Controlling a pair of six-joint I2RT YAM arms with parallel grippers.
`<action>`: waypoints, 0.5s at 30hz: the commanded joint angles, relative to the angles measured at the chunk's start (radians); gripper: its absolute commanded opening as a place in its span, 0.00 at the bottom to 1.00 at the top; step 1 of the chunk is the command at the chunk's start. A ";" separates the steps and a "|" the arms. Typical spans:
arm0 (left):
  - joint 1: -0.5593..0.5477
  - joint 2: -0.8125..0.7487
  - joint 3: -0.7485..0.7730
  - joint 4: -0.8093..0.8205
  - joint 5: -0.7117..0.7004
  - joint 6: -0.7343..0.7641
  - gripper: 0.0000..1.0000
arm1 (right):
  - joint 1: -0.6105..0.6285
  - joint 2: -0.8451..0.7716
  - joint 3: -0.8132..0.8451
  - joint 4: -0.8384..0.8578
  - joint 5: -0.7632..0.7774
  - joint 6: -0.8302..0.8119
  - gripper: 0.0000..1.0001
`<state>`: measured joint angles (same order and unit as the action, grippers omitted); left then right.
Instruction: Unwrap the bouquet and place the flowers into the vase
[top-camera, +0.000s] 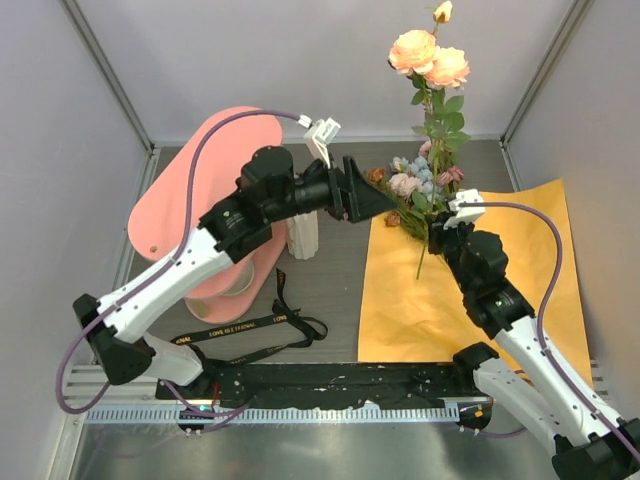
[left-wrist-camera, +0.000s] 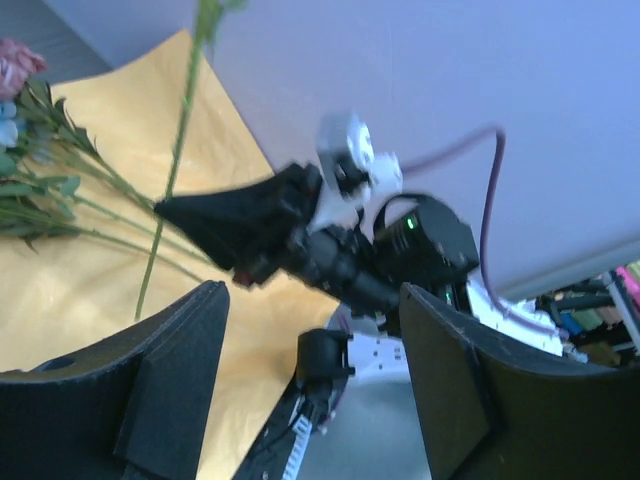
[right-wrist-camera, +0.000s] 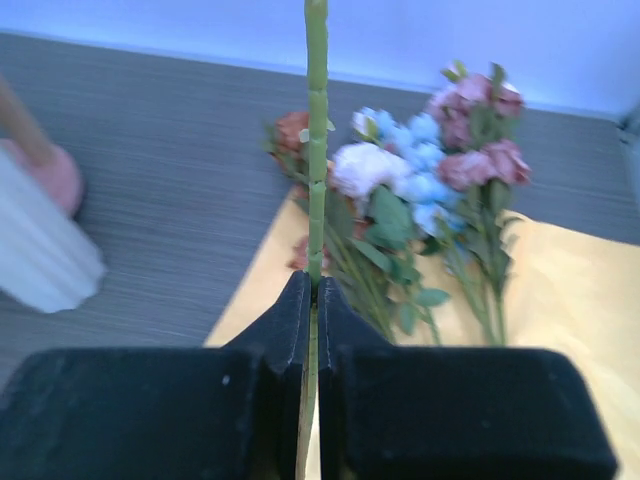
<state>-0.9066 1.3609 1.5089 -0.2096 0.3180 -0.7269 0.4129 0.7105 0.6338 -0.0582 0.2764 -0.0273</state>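
My right gripper (top-camera: 440, 228) (right-wrist-camera: 312, 292) is shut on the green stem (right-wrist-camera: 316, 150) of a peach rose sprig (top-camera: 430, 55), holding it upright above the paper. The other flowers (top-camera: 415, 185) (right-wrist-camera: 420, 180), pink, pale blue and mauve, lie on the unfolded orange paper (top-camera: 470, 290) (left-wrist-camera: 90, 210). My left gripper (top-camera: 368, 197) (left-wrist-camera: 315, 390) hangs open and empty just left of the flowers, facing the right gripper (left-wrist-camera: 255, 228) and the held stem (left-wrist-camera: 175, 170). The white ribbed vase (top-camera: 303, 238) (right-wrist-camera: 40, 250) stands left of the paper, partly hidden under my left arm.
A pink shelf (top-camera: 225, 170) stands at the back left, with a cup (top-camera: 237, 282) below it. The black printed ribbon (top-camera: 250, 335) lies loose on the table in front of the vase. Grey walls close in the sides and back.
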 joint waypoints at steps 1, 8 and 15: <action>0.086 0.125 0.079 0.254 0.171 -0.117 0.64 | 0.004 -0.063 -0.023 0.209 -0.252 0.086 0.01; 0.101 0.359 0.375 0.061 0.293 0.153 0.62 | 0.004 -0.006 0.056 0.142 -0.442 0.148 0.01; 0.098 0.360 0.393 -0.051 0.136 0.267 0.47 | 0.004 -0.045 0.032 0.175 -0.476 0.173 0.01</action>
<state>-0.8043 1.7588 1.8511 -0.2085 0.5091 -0.5652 0.4129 0.6998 0.6418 0.0311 -0.1410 0.1143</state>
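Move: The right hand already holds the peach-rose stem, standing upright; its middle rises about 10 cm ahead of the left hand's open fingers, 11 cm to their right and slightly lower. From the right hand the white vase stands roughly 26 cm to the left, 5 cm farther out and some 17 cm lower, while the loose flowers lie about 15 cm ahead, a touch to the right, some 22 cm down. Pinched in the right fingers throughout, the peach-rose stem is swung about 7 cm left, slightly up and back, as that hand turns some 20 degrees counter-clockwise. From the vase side the left hand meets the stem above the right grip: forward about 8 cm, then also some 6 cm right and slightly down, its fingers closing partway around the stem without shutting. ##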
